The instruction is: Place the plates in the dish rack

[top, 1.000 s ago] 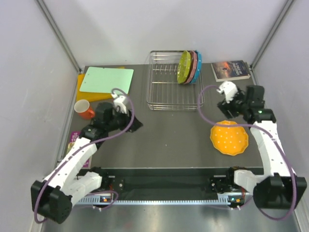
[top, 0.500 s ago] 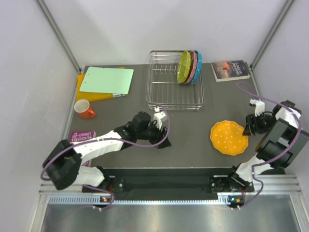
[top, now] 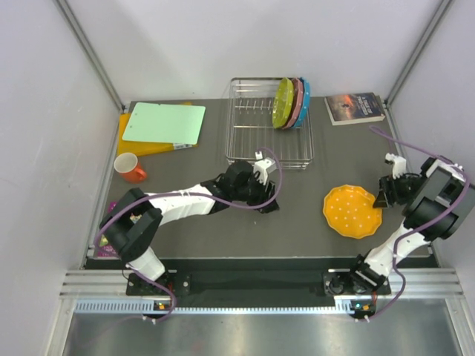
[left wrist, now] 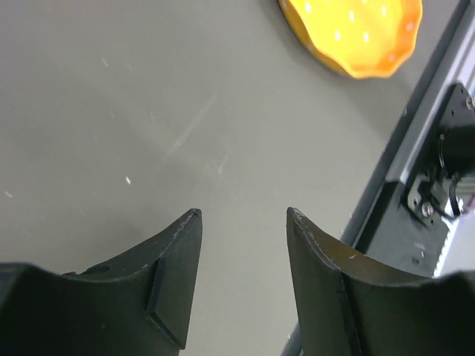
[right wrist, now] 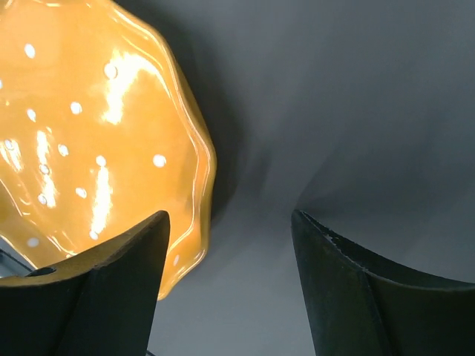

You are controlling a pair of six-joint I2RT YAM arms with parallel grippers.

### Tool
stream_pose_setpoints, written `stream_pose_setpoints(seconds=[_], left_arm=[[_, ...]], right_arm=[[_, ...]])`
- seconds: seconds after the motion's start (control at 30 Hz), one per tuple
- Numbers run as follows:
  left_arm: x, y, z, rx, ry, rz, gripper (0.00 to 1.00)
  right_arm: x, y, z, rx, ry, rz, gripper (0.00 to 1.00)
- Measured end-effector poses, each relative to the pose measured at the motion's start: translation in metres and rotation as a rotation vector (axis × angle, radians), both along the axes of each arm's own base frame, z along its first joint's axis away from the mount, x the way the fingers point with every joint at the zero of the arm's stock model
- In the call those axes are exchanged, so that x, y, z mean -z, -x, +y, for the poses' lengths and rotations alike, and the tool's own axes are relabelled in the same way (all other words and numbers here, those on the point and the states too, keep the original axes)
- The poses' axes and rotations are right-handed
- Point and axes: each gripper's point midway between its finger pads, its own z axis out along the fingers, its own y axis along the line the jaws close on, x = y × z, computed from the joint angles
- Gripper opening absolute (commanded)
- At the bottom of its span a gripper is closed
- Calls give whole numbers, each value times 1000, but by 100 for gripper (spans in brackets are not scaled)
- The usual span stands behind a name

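The orange plate (top: 352, 211) with white dots lies flat on the dark table, right of centre; it also shows in the right wrist view as the orange plate (right wrist: 82, 133) and in the left wrist view as the orange plate (left wrist: 352, 33). Three plates (top: 291, 103), yellow-green, pink and blue, stand upright in the right end of the silver wire dish rack (top: 245, 141). My right gripper (top: 386, 197) hangs open just right of the orange plate's rim, its jaws (right wrist: 230, 222) holding nothing. My left gripper (top: 271, 204) is open and empty over bare table, left of that plate; in its own view the left gripper (left wrist: 243, 215) shows only table between the jaws.
A green cutting board (top: 165, 122) lies at the back left on an orange board, with an orange mug (top: 130, 167) in front of it. A book (top: 355, 107) lies at the back right. A purple booklet (top: 104, 245) lies under the left arm. White walls close three sides.
The left arm has stretched rightward across the table toward the orange plate. The right arm swung from behind the plate to its right side and has barely shifted since. The plates have not moved.
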Motion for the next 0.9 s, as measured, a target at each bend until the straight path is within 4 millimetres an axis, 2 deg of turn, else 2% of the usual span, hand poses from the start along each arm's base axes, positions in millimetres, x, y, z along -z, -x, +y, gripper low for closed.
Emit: stream_pose_setpoints(seconds=[0.2, 0.43, 0.73, 0.9], left_arm=[[-14, -17, -5, -34, 6, -59, 55], [-6, -21, 0, -68, -15, -77, 55], [11, -8, 16, -101, -40, -43, 54], [20, 16, 18, -109, -35, 13, 54]], right_arm=[[-1, -4, 13, -82, -76, 17, 64], [-4, 19, 50, -214, -164, 106, 65], [-6, 60, 80, -290, -247, 281, 64], [-7, 60, 105, -372, -257, 325, 64]])
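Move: The orange plate lies flat just beside the right hand, its middle about 10 cm to that hand's left and 3 cm nearer the base, some 1 cm lower; its right rim is almost at the fingertips. From the same hand the dish rack's middle is roughly 30 cm ahead and 40 cm left, the book about 35 cm ahead and 9 cm left. From the left hand the plate is some 28 cm to the right, level with it fore and aft, about 8 cm below. The orange plate is pushed along the table by the open right fingers, the far-side fingertip against the outside of its rim, as the hand sweeps about 10 cm left and 6 cm back at nearly constant height, turning some 20 degrees counter-clockwise while also tilting. The empty left hand hovers, easing 2 cm forward and then about 3 cm back and down. ##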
